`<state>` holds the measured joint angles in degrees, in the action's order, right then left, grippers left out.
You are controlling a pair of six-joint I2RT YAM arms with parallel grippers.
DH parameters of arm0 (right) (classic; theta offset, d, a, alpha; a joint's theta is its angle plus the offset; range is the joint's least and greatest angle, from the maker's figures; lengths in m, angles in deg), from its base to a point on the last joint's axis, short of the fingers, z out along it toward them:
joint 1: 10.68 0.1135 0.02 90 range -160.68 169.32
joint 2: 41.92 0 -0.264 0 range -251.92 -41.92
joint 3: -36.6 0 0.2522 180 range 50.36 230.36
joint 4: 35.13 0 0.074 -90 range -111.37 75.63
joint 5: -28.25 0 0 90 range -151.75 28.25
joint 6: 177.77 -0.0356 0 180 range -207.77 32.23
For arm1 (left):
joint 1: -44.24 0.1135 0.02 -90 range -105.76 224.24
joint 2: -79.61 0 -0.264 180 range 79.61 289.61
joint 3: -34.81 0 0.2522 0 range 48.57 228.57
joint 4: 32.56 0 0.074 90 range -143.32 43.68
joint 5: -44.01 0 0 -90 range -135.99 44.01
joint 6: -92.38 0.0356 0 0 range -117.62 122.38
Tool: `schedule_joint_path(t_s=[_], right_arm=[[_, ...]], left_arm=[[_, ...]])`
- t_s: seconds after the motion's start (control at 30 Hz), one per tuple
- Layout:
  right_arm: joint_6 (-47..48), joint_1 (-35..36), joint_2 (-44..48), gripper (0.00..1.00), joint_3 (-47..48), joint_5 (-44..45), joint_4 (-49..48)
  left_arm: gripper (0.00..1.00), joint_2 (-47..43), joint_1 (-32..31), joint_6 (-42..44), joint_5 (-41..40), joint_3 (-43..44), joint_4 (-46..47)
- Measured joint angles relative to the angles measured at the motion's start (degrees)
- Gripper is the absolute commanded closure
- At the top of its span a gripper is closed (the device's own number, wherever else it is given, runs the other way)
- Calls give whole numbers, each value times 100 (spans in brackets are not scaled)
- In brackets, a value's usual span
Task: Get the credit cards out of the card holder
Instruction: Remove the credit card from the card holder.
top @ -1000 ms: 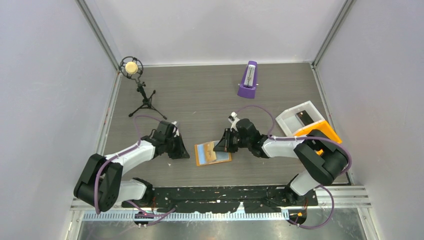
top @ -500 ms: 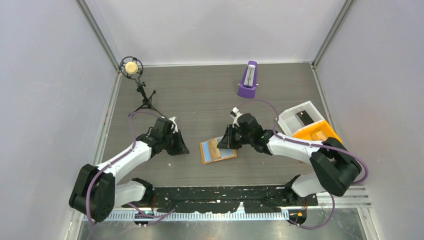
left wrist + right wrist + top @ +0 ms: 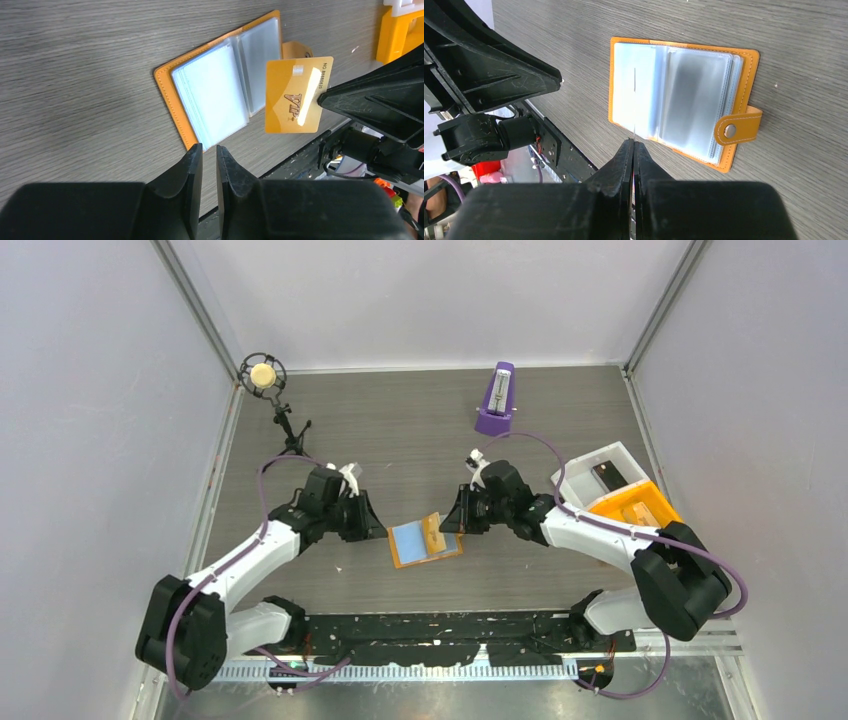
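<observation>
The orange card holder (image 3: 410,556) lies open on the table between the arms, its clear sleeves facing up (image 3: 215,95) and its snap tab (image 3: 736,129) off to one side. My right gripper (image 3: 633,142) is shut on a gold credit card (image 3: 298,95) marked VIP and holds it just above the holder's right half (image 3: 434,531). In the right wrist view that card shows only as a thin edge-on line (image 3: 634,100). My left gripper (image 3: 209,146) hovers at the holder's left edge (image 3: 372,523), its jaws a narrow gap apart with nothing between them.
A purple metronome (image 3: 495,400) stands at the back. A microphone on a tripod (image 3: 265,375) is at the back left. A white bin (image 3: 600,475) and an orange bin (image 3: 640,505) sit at the right. The black base rail (image 3: 450,630) runs along the near edge.
My left gripper rose at the holder's edge and its jaws parted slightly. The right gripper stayed shut and lifted the gold card, and the sleeves now show pale blue.
</observation>
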<state>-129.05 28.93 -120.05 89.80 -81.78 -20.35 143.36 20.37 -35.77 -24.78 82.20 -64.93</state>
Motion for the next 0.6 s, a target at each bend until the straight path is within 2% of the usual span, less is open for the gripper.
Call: schedule_joint_path(t_s=[0.13,0.27,0.4,0.6], right_arm=[[48,-28,0,95,4,0,92],[282,-184,48,95,44,-173,251],[673,-433,219,95,68,-754,387],[1130,-483,426,95,138,-1508,516]], left_arm=[[76,205,-17,-74,208,0,127],[66,190,-50,-87,402,0,225],[55,31,-81,-83,682,68,254],[48,-9,-138,-98,1362,363,463]])
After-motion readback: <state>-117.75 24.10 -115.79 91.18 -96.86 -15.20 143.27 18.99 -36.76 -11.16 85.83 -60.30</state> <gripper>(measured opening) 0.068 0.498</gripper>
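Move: The credit card, already out and pinched in my right fingers, hangs some 9 cm to the right of my left fingertips, about 1 cm back and slightly lower. From my right hand the card's middle is about 2 cm left, 1 cm back and 2 cm below. The open card holder lies on the table about 8 cm right of my left hand, level with it fore and aft and roughly 8 cm down. My left hand rises about 5 cm and reaches some 4 cm to the right towards the card, fingers opening from a narrow gap to about half wide while the wrist turns clockwise and the fingertips level out. My right hand keeps its pinch on the card's edge, lifts it about 3 cm, then draws it 2 cm back, swinging some 15 degrees counter-clockwise. ##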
